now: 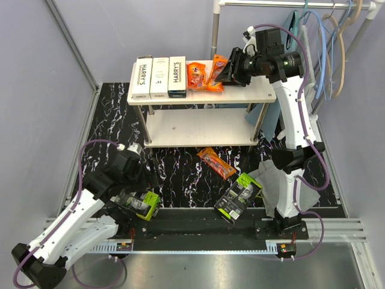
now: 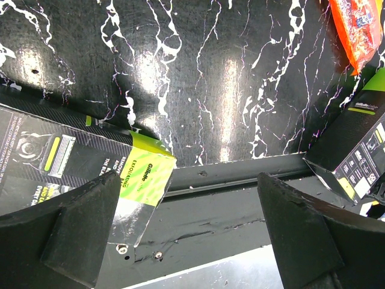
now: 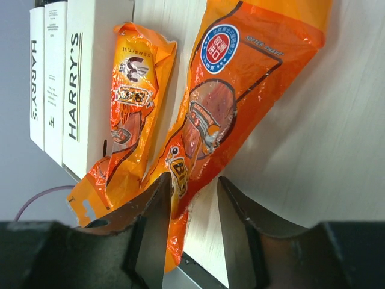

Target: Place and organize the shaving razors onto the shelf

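Three white HARRY'S boxes (image 1: 159, 77) lie side by side on the top board of the shelf (image 1: 252, 93), with two orange packs (image 1: 196, 76) (image 1: 216, 73) beside them. My right gripper (image 1: 224, 72) is at the nearer orange pack (image 3: 234, 102). Its jaws are open around the pack's lower end, one finger touching it and the other apart (image 3: 195, 186). The other orange pack (image 3: 135, 120) leans on the boxes (image 3: 90, 78). A third orange pack (image 1: 216, 162) and two black-and-lime packs (image 1: 239, 195) (image 1: 139, 203) lie on the floor mat. My left gripper (image 2: 189, 198) hangs wide open just beside the left pack (image 2: 54, 156), holding nothing.
A clothes rail with hangers (image 1: 325, 36) stands behind the shelf at the right. A grey cloth (image 1: 274, 180) lies by the right arm's base. A metal mounting rail (image 1: 210, 241) runs along the near edge. The shelf's lower board (image 1: 198, 127) is bare.
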Action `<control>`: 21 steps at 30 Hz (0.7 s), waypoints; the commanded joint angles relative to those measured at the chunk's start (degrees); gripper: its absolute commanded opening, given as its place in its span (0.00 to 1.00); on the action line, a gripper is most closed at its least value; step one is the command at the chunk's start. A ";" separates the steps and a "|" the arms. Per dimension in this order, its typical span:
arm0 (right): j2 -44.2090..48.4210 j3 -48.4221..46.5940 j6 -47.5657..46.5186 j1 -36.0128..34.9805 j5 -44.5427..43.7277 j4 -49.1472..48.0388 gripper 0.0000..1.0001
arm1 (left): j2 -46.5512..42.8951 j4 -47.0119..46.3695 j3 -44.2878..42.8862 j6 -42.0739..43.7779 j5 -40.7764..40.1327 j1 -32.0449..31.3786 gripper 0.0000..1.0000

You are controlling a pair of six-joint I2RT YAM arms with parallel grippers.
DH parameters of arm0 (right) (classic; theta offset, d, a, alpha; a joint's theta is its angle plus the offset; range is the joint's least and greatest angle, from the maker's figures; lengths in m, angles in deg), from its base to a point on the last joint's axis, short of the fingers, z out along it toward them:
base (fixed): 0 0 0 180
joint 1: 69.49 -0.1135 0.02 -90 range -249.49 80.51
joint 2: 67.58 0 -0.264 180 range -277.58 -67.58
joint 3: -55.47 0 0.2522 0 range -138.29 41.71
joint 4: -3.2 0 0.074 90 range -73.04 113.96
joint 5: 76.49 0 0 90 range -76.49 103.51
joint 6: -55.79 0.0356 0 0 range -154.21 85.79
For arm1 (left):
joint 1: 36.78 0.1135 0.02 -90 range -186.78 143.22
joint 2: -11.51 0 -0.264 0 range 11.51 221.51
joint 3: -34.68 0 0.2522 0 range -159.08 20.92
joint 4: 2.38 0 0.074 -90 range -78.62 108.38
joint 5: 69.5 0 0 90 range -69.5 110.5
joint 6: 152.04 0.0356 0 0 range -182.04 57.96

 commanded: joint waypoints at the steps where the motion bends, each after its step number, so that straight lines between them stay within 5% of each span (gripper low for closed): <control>1: 2.56 0.50 -0.10 0.31 -2.82 -2.59 0.53 | 0.14 -2.57 0.45 0.82 1.13 0.12 0.99; 10: 4.32 2.44 0.07 0.49 -9.51 -5.40 0.73 | 0.05 -2.57 0.45 0.82 1.05 0.12 0.99; 21: 1.16 2.79 1.83 0.75 -10.57 -9.45 0.75 | -0.21 -2.49 0.54 0.73 1.13 0.12 0.99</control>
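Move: The large orange razor packet is already on the top shelf. Its middle is about 5 cm ahead of my right hand, 2 cm left and 3 cm below, and its near end is down by my fingers. The small orange packet is some 9 cm left and 3 cm ahead, and the nearest white Harry's box about 16 cm left and 3 cm ahead. From my left hand, the large packet's middle is roughly 32 cm ahead, 26 cm right and 20 cm higher. I spread my half-open right fingers much wider to free the large orange packet's near end, and ease the hand about 3 cm forward and 2 cm right, lifting it slightly. I go along the packet's right side towards its hanging-hole end. Meanwhile the wrist turns clockwise and tips the fingers up a little, about 10 degrees in all. ##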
